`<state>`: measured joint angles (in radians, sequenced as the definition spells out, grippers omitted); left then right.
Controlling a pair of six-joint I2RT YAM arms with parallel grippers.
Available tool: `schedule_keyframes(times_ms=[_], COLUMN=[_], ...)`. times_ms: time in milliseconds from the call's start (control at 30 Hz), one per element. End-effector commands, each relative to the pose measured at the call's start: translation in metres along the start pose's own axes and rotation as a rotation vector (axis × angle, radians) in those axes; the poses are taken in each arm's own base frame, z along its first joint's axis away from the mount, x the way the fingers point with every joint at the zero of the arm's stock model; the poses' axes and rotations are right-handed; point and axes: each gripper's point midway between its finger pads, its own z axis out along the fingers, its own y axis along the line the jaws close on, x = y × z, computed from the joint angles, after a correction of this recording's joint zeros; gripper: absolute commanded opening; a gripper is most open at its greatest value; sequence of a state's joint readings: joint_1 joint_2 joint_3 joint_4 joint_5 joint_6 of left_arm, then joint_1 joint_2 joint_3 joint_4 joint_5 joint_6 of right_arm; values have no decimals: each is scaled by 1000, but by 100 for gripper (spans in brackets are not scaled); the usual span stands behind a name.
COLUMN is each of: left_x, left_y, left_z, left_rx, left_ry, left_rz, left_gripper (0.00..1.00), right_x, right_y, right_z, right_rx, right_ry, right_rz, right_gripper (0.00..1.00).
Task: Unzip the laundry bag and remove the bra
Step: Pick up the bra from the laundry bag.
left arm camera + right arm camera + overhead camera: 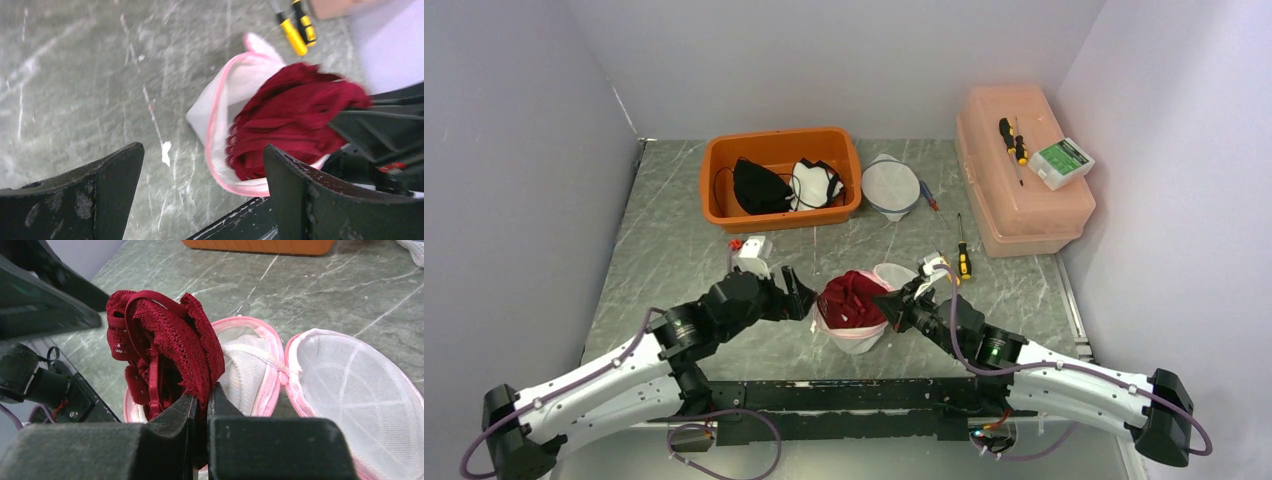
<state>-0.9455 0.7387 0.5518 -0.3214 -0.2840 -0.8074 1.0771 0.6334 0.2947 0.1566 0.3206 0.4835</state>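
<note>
The white mesh laundry bag (pixel 854 335) with pink trim lies unzipped mid-table, its two halves spread apart (pixel 350 390). A dark red lace bra (pixel 852 298) bulges up out of the nearer half (pixel 165 340). My right gripper (pixel 896 305) is shut on the bra's lace edge (pixel 202 397), coming in from the bag's right. My left gripper (pixel 796 292) hangs wide open just left of the bag, nothing between its fingers (pixel 202 165); the bag's pink rim (pixel 215 145) and the bra (pixel 295 125) lie just beyond its right finger.
An orange bin (pixel 781 176) holding black and white garments stands at the back. Beside it lies another white mesh bag (pixel 890 186). A pink lidded box (pixel 1022 170) with screwdrivers and a small carton sits back right. A yellow screwdriver (pixel 963 260) lies near the right arm.
</note>
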Motion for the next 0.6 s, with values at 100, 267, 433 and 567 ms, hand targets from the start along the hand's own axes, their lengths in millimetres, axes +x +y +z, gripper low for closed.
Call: schedule_keyframes(times_ms=[100,267,433,567], left_x=[-53,-30,-7,-2], left_y=[-81,-116,-125,-125], left_z=[-30,-16,11,22], left_rx=[381,556,601,653], left_ry=[-151,8,197,240], left_rz=[404,615,717,709], left_gripper=[94,94,94,94], right_x=[1,6,4,3], right_y=[5,8,10,11], right_z=[-5,-6,-6,-9], right_rx=[-61,-88,-101,-113], right_ry=[-10,-1,-1,-8], right_rz=[-66,-73,-85,-83], right_gripper=[0,0,0,0])
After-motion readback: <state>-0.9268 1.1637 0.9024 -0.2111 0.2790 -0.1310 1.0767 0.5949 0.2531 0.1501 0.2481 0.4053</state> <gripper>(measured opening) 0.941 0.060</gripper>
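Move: The dark red bra, pinched in the right fingers over the open laundry bag, lies about 10 cm right of the left hand, level ahead and some 4 cm lower; from the right hand its bulk is about 6 cm left and 3 cm ahead, at its height. From the left hand, the bag's middle is about 10 cm right, 1 cm back and 12 cm down, its opened lid 19 cm right, 4 cm ahead and 12 cm down. Left hand, open, swings about 10 cm right and up, over the held bra, turning 45 degrees clockwise. ##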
